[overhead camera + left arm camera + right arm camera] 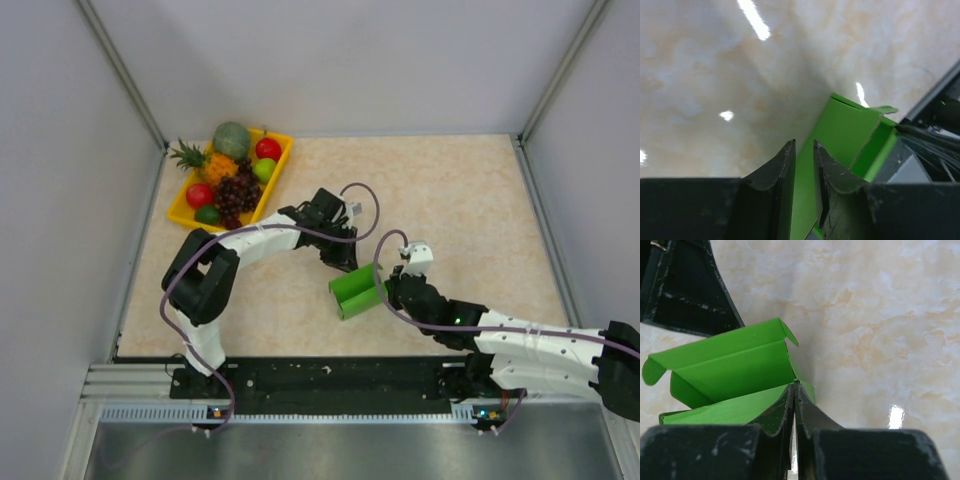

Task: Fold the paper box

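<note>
The bright green paper box (355, 290) is held half folded above the beige table between both arms, its walls raised and its flaps loose. My right gripper (385, 290) holds its right side. In the right wrist view the jaws of the right gripper (796, 385) are pressed together on a wall edge of the paper box (730, 365). My left gripper (345, 262) reaches the box from behind. Its jaws (804, 144) stand a narrow gap apart, with a panel of the paper box (845, 130) showing in the gap. Whether the panel touches them is unclear.
A yellow tray (278, 175) with several fruits stands at the far left of the table. Grey walls enclose the table on three sides. The black rail with the arm bases runs along the near edge. One finger of the left gripper (685, 290) shows in the right wrist view.
</note>
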{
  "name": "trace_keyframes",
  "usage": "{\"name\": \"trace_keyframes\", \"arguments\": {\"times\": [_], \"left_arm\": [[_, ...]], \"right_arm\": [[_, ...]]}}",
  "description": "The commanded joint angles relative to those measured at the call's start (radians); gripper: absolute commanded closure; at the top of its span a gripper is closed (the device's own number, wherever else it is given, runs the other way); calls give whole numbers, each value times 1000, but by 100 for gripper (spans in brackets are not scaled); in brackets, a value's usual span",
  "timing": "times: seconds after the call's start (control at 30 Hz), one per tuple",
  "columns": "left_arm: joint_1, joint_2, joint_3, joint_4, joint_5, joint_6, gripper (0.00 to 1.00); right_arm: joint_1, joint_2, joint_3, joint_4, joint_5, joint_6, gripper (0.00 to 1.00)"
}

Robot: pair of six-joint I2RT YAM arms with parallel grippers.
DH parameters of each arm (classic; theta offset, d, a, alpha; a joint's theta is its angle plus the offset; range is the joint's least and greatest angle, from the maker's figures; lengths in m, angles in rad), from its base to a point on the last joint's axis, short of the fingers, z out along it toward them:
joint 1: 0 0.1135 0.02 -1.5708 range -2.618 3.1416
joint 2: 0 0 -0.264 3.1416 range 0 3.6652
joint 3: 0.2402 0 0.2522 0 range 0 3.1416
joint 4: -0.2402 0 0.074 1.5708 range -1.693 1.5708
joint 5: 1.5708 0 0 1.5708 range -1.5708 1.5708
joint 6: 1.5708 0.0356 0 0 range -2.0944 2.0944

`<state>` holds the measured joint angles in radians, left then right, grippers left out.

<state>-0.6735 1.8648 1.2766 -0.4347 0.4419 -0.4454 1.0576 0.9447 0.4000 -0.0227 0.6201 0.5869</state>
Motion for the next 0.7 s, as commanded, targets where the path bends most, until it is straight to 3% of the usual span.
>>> {"name": "trace_keyframes", "arguments": {"times": [0.0,0.27,0.43,0.57,0.67], "left_arm": [[-38,-139,-19,33,138,36,72],[-106,-190,-82,94,153,-36,68],[-161,-222,-131,146,86,-46,54],[-181,-211,-128,143,93,-23,48],[-216,-220,-125,120,19,10,44]], "right_arm": [[18,32,11,-26,-29,14,100],[18,39,10,1,-49,56,100],[18,36,0,-2,-51,97,100],[18,16,-1,-19,-49,123,100],[18,11,3,-43,-43,155,100]]}}
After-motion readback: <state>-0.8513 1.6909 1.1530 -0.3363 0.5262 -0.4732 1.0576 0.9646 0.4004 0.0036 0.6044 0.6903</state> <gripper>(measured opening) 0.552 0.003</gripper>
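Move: The green paper box lies close beside the low left hand, its middle about 5 cm back and 3 cm to the right, roughly 2 cm lower. The right gripper's shut fingertips are at the box's right end, some 6 cm back, 9 cm to the right of the left hand and 3 cm higher. From the right hand the box's middle is about 6 cm left, level fore and aft, and 4 cm below. Back and up from the box's far side, drifting right, the left hand travels about 8 cm back and 4 cm right over the box. It climbs some 6 cm, then sinks slightly, its fingers opening to about half so that they straddle the upper edge. The right hand keeps its shut fingertips at the right-end tab, shifting barely 1 cm left with a slight roll. ##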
